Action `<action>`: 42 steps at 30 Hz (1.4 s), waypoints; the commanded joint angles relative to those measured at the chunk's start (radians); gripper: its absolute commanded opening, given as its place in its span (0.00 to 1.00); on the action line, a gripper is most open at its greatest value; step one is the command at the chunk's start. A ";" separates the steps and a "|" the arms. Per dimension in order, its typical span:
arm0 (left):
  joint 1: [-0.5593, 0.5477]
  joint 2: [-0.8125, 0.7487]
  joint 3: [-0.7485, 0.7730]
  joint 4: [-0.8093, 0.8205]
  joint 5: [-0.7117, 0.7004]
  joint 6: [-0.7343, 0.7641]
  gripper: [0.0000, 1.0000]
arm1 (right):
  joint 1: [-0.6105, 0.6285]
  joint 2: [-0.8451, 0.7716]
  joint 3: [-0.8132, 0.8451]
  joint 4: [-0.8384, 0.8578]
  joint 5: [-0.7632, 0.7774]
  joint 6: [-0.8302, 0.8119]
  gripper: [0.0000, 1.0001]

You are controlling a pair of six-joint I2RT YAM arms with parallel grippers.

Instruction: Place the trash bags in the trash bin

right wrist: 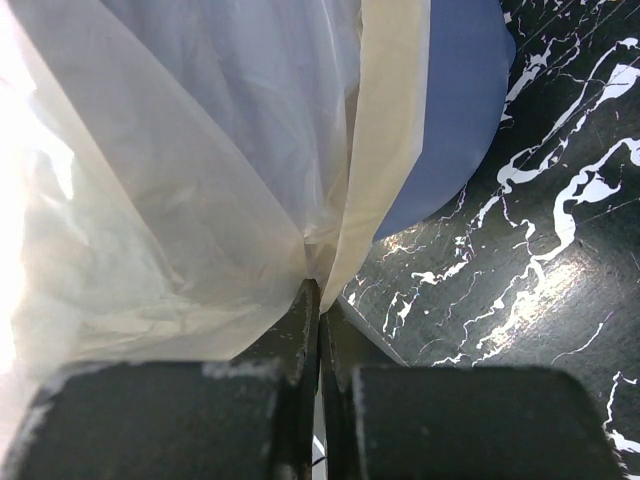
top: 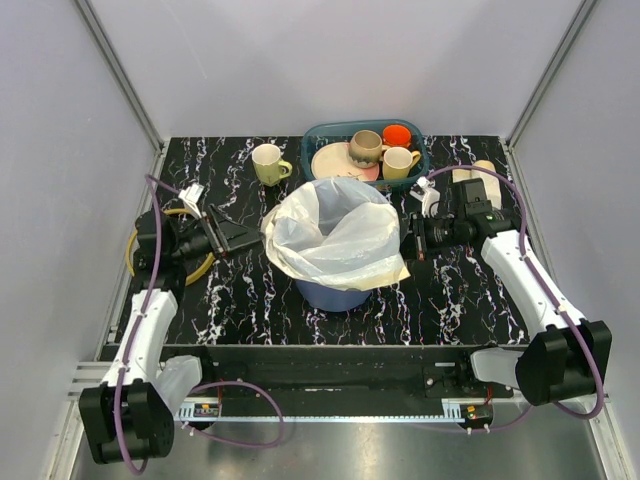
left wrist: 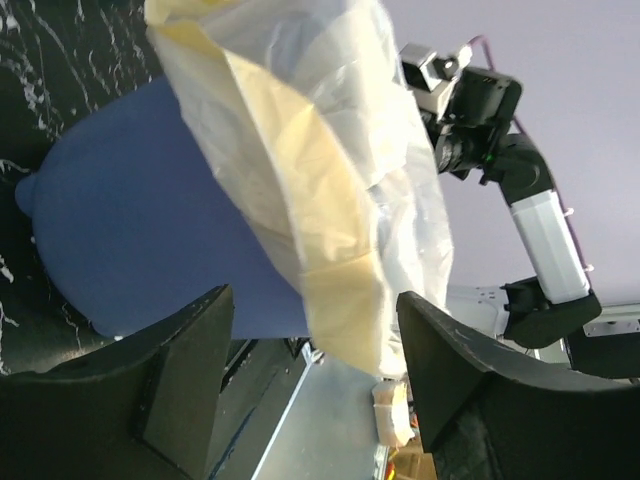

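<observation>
A large translucent cream-white trash bag [top: 335, 235] lies draped over the mouth of the blue trash bin [top: 335, 296] in the middle of the table, its opening spread wide. My left gripper [top: 255, 237] stands open just left of the bag's edge. In the left wrist view the bag's folded hem [left wrist: 320, 150] hangs ahead of the gap between the fingers, untouched, with the bin's wall [left wrist: 150, 240] behind. My right gripper [top: 408, 245] is shut on the bag's right edge. In the right wrist view the film [right wrist: 180, 200] is pinched at the fingertips [right wrist: 320, 300], beside the bin [right wrist: 450, 110].
A teal basket [top: 420, 140] at the back holds a cream plate, two mugs and an orange cup. A pale yellow mug [top: 268, 164] stands left of it. A yellow cable ring [top: 135, 250] lies by the left arm. Grey walls close in three sides.
</observation>
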 commanded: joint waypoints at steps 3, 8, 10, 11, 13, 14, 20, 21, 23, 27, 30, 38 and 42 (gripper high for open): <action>0.004 -0.051 0.086 0.126 0.030 -0.066 0.72 | -0.003 -0.007 0.000 0.011 -0.025 0.004 0.00; -0.050 -0.022 0.074 -0.001 -0.040 0.020 0.69 | -0.004 0.002 -0.003 0.019 -0.032 0.017 0.00; -0.053 0.003 0.058 -0.078 -0.059 0.057 0.65 | -0.003 0.013 -0.003 0.022 -0.039 0.031 0.00; -0.054 0.029 0.043 -0.078 -0.062 0.054 0.63 | -0.003 0.013 -0.001 0.020 -0.039 0.033 0.00; -0.063 0.046 0.034 -0.038 -0.066 0.025 0.57 | -0.003 0.015 -0.004 0.027 -0.040 0.040 0.00; -0.068 0.058 0.028 -0.011 -0.072 0.013 0.54 | -0.003 0.018 -0.009 0.031 -0.039 0.047 0.00; -0.114 0.138 -0.024 0.127 -0.085 -0.069 0.12 | -0.004 0.102 -0.026 0.045 -0.058 0.102 0.00; -0.116 0.153 -0.052 0.141 -0.086 -0.096 0.09 | -0.003 0.117 -0.026 0.048 -0.069 0.122 0.00; -0.122 0.188 -0.067 0.204 -0.097 -0.118 0.03 | -0.003 0.157 -0.032 0.066 -0.098 0.142 0.00; -0.169 0.254 -0.100 0.365 -0.112 -0.205 0.00 | -0.004 0.199 -0.064 0.141 -0.131 0.220 0.00; -0.192 0.317 -0.097 0.430 -0.138 -0.211 0.00 | -0.004 0.217 -0.093 0.243 -0.146 0.295 0.00; -0.217 0.484 -0.048 0.626 -0.186 -0.278 0.00 | -0.003 0.311 -0.062 0.438 -0.115 0.376 0.00; -0.194 0.472 -0.042 0.437 -0.189 -0.149 0.00 | -0.004 0.311 -0.059 0.390 -0.071 0.322 0.00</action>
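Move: The left hand is open beside the trash bag's loose yellow hem, which hangs about 2 cm to its right, 1 cm ahead and 1 cm below. The trash bin stands roughly 18 cm to that hand's right and level fore-and-aft, with the green mug about 35 cm straight ahead and the loose yellow ring some 24 cm left and 13 cm ahead. The right hand, already gripping the hem, has the bin about 17 cm to its left, neither ahead nor back. The left hand bobs up about 3 cm beside the bag, then comes back down and edges right while its fingers shut on the yellow hem; keeping that pinch, it draws the hem down to some 9 cm below where it began, ending with a forward push of about 4 cm and its top tipping forward some 15 degrees. The right hand holds still at first with its grip kept, then hauls its side of the hem down about 7 cm, then also forward about 4 cm and slightly left towards the bin, its wrist tipping forward some 20 degrees. ##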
